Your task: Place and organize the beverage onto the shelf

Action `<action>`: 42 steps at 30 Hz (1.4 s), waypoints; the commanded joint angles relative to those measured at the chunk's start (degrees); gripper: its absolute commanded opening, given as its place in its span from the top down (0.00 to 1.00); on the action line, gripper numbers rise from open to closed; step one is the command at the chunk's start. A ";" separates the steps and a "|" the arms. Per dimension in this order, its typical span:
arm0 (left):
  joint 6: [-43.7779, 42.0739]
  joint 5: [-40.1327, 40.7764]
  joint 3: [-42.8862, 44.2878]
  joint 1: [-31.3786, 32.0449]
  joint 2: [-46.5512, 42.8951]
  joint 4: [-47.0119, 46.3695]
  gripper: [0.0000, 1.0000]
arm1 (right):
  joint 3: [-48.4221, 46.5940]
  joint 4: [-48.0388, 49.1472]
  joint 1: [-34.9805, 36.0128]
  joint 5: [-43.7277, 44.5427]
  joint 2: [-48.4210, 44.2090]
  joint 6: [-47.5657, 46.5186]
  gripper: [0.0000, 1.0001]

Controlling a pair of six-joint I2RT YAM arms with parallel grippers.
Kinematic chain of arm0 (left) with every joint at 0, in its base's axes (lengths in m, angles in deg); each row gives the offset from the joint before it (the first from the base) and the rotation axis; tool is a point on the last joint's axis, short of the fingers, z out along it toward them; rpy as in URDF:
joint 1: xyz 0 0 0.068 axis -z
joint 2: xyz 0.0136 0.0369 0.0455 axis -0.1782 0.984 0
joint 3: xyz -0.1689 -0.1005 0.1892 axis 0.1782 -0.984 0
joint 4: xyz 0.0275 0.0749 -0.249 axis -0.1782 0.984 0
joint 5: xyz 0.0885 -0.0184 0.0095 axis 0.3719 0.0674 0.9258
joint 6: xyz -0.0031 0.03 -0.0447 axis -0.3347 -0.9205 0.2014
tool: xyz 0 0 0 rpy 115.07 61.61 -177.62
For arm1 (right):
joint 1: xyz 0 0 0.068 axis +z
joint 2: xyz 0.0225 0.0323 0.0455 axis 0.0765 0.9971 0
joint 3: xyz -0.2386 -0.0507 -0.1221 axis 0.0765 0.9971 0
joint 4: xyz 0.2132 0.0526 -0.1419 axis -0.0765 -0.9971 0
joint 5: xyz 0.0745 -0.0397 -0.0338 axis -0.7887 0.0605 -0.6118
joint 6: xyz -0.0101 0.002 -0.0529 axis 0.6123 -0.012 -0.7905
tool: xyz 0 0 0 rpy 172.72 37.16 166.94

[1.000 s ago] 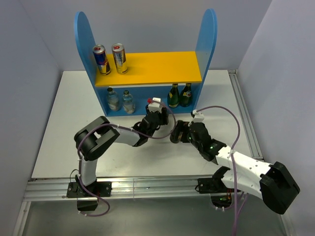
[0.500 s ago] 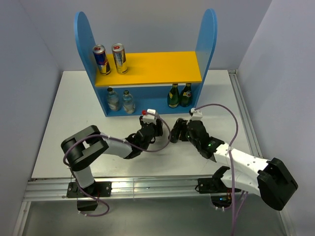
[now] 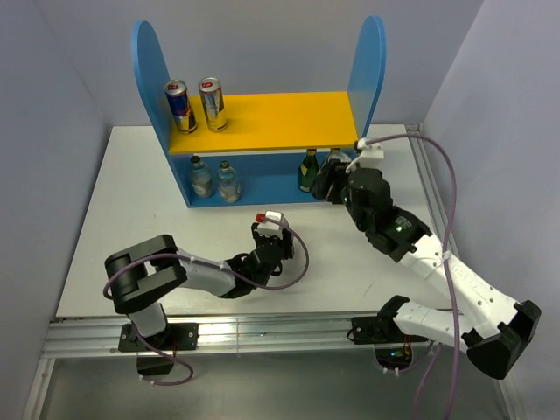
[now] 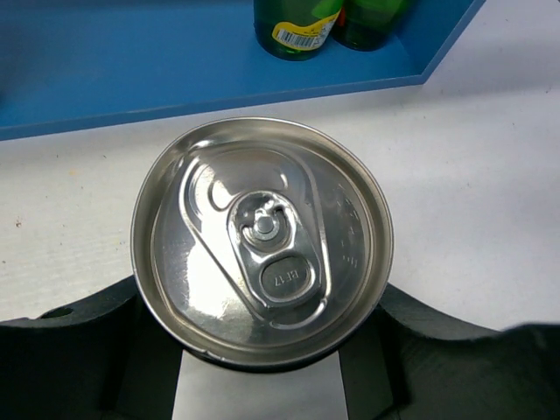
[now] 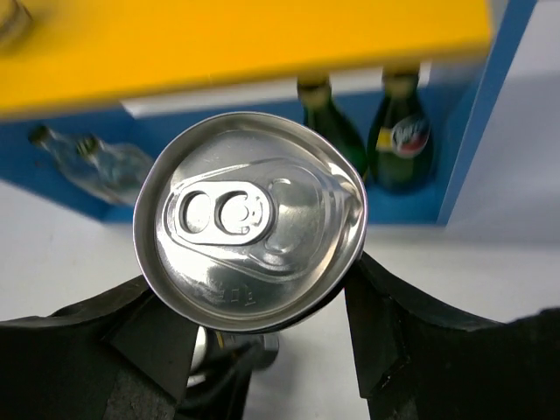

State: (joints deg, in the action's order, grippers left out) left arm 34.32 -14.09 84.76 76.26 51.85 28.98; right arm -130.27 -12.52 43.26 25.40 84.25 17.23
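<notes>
The shelf [image 3: 262,120] stands at the back, with a blue-and-silver can [image 3: 178,105] and a gold can [image 3: 212,103] on its yellow upper board. Two clear bottles [image 3: 214,179] stand on the lower level at the left. My left gripper [image 3: 269,248] is low over the table, shut on an upright can [image 4: 262,241] whose silver top fills the left wrist view. My right gripper [image 3: 335,182] is raised in front of the shelf's right end, shut on another can [image 5: 249,232]. Its black fingers [image 5: 420,332] press on the can's sides.
Two green bottles [image 3: 308,169] stand on the lower level at the right, just behind my right gripper; the right wrist view shows both green bottles [image 5: 402,131] under the yellow board [image 5: 245,35]. The right blue side panel [image 3: 367,70] is close to the right gripper.
The right gripper closed on its can on the table and lifted it toward the shelf's right end. The left gripper drew back from the shelf toward the near edge with its can.
</notes>
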 commanded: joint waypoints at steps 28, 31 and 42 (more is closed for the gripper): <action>4.09 4.20 2.05 7.66 3.08 4.33 1.00 | -41.24 0.47 -8.72 10.35 27.84 -13.42 1.00; 4.09 4.11 2.14 7.74 3.34 4.42 1.00 | -40.19 1.78 -10.74 9.39 28.54 -12.54 1.00; 3.91 4.46 2.57 8.18 3.52 4.68 1.00 | -35.62 8.20 -13.38 8.07 31.09 -10.87 1.00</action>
State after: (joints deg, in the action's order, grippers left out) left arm 36.41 -6.38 86.97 83.32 53.87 30.99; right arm -167.08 -10.12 30.06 33.85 115.27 5.39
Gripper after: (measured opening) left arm 0.625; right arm 0.655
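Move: My right hand holds a can in front of the shelf unit. Its place, the free right end of the yellow shelf, is about 17 cm ahead and 5 cm right, the board roughly level with my hand. The blue side panel stands some 5 cm right of that spot. Two green bottles are on the lower level, about 11 cm ahead and 18 cm down, one 4 cm left, one 2 cm right. From my left hand, the spot is about 20 cm ahead, 15 cm right and 19 cm up. I lift the can steeply in my right hand, then carry it forward over the front edge of the yellow shelf, about 16 cm forward and 10 cm up in all, veering some 5 cm right towards the side panel near the end. The wrist turns nearly 20 degrees clockwise and its fingers tip up slightly, grip kept. My left hand, still holding its own can low over the table, draws back about 3 cm and slightly right, away from the shelf. ##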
